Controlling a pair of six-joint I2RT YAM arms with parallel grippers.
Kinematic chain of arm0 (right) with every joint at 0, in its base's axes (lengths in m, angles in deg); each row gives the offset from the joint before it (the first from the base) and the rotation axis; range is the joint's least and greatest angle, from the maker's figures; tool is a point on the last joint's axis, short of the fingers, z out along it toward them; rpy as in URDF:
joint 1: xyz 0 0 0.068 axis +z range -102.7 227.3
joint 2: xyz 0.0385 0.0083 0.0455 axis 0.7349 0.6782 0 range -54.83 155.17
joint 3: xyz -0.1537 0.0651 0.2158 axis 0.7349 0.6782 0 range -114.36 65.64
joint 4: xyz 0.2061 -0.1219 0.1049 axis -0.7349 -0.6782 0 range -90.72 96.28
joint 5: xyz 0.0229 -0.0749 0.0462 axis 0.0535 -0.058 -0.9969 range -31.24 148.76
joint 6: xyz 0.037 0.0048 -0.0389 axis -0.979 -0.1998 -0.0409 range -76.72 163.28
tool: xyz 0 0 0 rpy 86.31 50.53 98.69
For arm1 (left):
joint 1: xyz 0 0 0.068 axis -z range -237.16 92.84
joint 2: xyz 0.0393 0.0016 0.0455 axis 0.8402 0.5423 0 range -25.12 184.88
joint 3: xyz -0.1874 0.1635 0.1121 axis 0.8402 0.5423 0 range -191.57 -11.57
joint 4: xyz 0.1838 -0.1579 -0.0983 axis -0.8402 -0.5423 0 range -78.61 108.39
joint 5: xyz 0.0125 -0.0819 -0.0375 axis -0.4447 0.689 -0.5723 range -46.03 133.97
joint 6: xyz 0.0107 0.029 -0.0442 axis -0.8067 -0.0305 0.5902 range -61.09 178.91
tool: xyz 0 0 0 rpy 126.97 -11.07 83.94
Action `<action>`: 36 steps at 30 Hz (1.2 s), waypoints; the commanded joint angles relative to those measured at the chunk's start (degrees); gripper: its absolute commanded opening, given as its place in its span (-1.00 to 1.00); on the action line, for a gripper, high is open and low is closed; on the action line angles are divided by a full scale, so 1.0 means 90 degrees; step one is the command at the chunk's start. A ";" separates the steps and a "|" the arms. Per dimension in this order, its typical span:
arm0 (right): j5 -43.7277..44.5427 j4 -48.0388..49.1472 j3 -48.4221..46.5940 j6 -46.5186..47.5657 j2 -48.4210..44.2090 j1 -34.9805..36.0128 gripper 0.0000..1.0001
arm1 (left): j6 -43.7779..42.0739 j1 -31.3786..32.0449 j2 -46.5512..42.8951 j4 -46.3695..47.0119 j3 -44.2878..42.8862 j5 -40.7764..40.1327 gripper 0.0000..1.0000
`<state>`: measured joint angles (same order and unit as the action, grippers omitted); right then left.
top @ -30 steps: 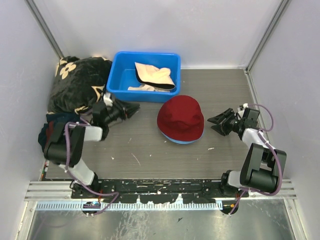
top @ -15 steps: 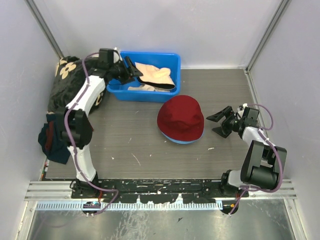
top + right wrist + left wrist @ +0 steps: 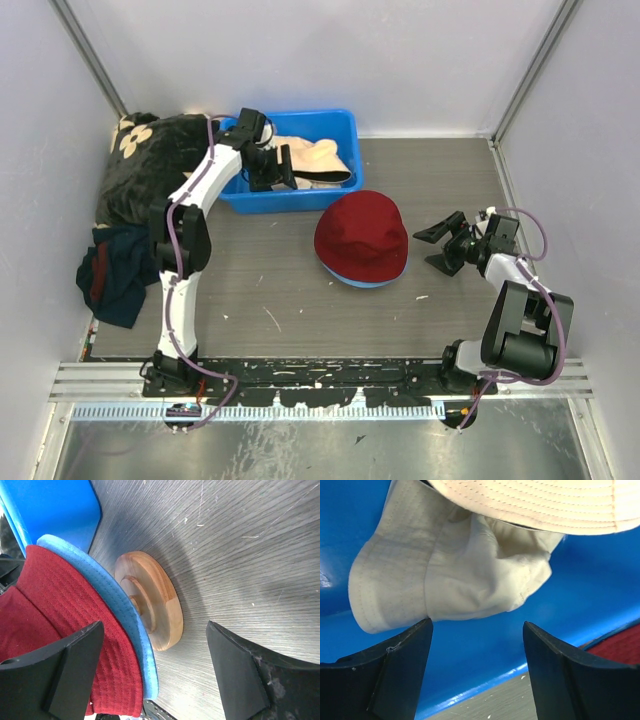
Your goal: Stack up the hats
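A dark red hat [image 3: 360, 235] sits on top of a light blue hat, whose brim [image 3: 358, 283] shows under it, at the table's middle. In the right wrist view both hats [image 3: 60, 620] rest on a round wooden stand [image 3: 152, 600]. Two cream-beige hats [image 3: 315, 160] lie in the blue bin [image 3: 340, 125]. My left gripper [image 3: 275, 168] is open inside the bin, and its jaws [image 3: 476, 625] stand just short of the paler cream hat [image 3: 445, 575]. The other cream hat's brim [image 3: 535, 505] lies above it. My right gripper [image 3: 445, 245] is open and empty, right of the stacked hats [image 3: 154, 625].
A black blanket with cream flowers [image 3: 155, 165] is heaped at the back left. A navy cloth with red trim [image 3: 110, 270] lies in front of it. Grey walls close in the table on three sides.
My left arm rose from the table near the blanket, reached over the bin's left rim, and has come down inside the bin by the cream hats. The right arm has barely moved.
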<state>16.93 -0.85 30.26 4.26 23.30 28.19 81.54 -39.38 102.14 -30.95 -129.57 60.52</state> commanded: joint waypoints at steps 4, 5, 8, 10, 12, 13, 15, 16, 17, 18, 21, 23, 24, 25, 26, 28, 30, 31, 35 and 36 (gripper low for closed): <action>-0.0009 0.0185 -0.0210 0.0166 -0.0034 -0.0062 0.78 | -0.0154 0.0034 0.0313 -0.0353 -0.0284 -0.0062 0.63; -0.0011 0.0185 -0.0212 0.0167 -0.0029 -0.0063 0.78 | -0.0138 0.0042 0.0359 -0.0343 -0.0336 -0.0046 0.64; -0.0011 0.0192 -0.0203 0.0185 0.0013 -0.0067 0.78 | -0.0054 0.0063 0.0496 -0.0289 -0.0489 0.0074 0.65; -0.0004 0.0196 -0.0195 0.0203 0.0035 -0.0081 0.78 | 0.0017 0.0074 0.0566 -0.0261 -0.0604 0.0171 0.65; -0.0011 0.0193 -0.0188 0.0214 0.0040 -0.0084 0.78 | 0.0050 0.0094 0.0629 -0.0253 -0.0732 0.0213 0.65; -0.0003 0.0181 -0.0182 0.0222 0.0040 -0.0095 0.78 | 0.0075 0.0102 0.0668 -0.0238 -0.0767 0.0240 0.61; -0.0006 0.0187 -0.0181 0.0224 0.0072 -0.0108 0.78 | 0.0151 0.0117 0.0694 -0.0169 -0.0789 0.0332 0.53; -0.0011 0.0191 -0.0189 0.0222 0.0085 -0.0112 0.78 | 0.0196 0.0115 0.0711 -0.0126 -0.0795 0.0395 0.47; -0.0003 0.0188 -0.0196 0.0225 0.0096 -0.0117 0.78 | 0.0250 0.0115 0.0731 -0.0077 -0.0803 0.0475 0.29; -0.0002 0.0180 -0.0194 0.0225 0.0105 -0.0127 0.78 | 0.0304 0.0114 0.0759 0.0001 -0.0816 0.0542 0.08; -0.0001 0.0189 -0.0198 0.0225 0.0132 -0.0136 0.78 | 0.0398 0.0148 0.0848 0.0083 -0.0872 0.0599 -0.56; 0.0008 0.0182 -0.0194 0.0230 0.0137 -0.0134 0.78 | 0.0454 0.0144 0.0930 0.0123 -0.0927 0.0663 -0.86; 0.0008 0.0179 -0.0192 0.0232 0.0146 -0.0137 0.78 | 0.0463 0.0146 0.0965 0.0123 -0.0963 0.0685 -0.98; 0.0003 0.0183 -0.0194 0.0227 0.0147 -0.0141 0.78 | 0.0484 0.0144 0.0968 0.0151 -0.1012 0.0698 -0.99; 0.0000 0.0187 -0.0198 0.0230 0.0147 -0.0141 0.78 | 0.0513 0.0136 0.0936 0.0194 -0.1014 0.0699 -1.00; -0.0001 0.0180 -0.0186 0.0235 0.0142 -0.0144 0.78 | 0.0588 0.0120 0.0813 0.0378 -0.0996 0.0693 -1.00; 0.0007 0.0174 -0.0188 0.0235 0.0130 -0.0143 0.78 | 0.0701 0.0060 0.0624 0.0506 -0.1016 0.0694 -1.00; 0.0008 0.0172 -0.0182 0.0229 0.0121 -0.0144 0.78 | 0.0750 0.0024 0.0531 0.0565 -0.1025 0.0712 -1.00; 0.0008 0.0178 -0.0184 0.0224 0.0111 -0.0142 0.78 | 0.0916 -0.0130 0.0153 0.0704 -0.1222 0.0714 -1.00; 0.0008 0.0170 -0.0190 0.0220 0.0116 -0.0147 0.78 | 0.0956 -0.0168 0.0048 0.0745 -0.1302 0.0705 -0.99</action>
<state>16.96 -0.85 30.26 5.50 24.72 27.20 88.01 -39.33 108.74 -28.41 -137.15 65.60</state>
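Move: The crumpled beige hat in the blue bin lies close under the left gripper, its middle about 3 cm ahead, 4 cm to the right and 3 cm below. The cream hat partly covers it, about 7 cm ahead and 8 cm to the right of the gripper, slightly below it. The red hat on the stand is about 12 cm back, 18 cm to the right and 4 cm higher. From the right gripper, the beige hat is about 14 cm ahead, 32 cm to the left and slightly below. Sink the open left gripper about 2 cm to the near part of the beige hat, then slide it some 3 cm to the right while you shut the fingers fully, to pinch the near edge of the cloth. With them closed, ease forward towards the cream hat and start upwards, about 1.5 cm each. ##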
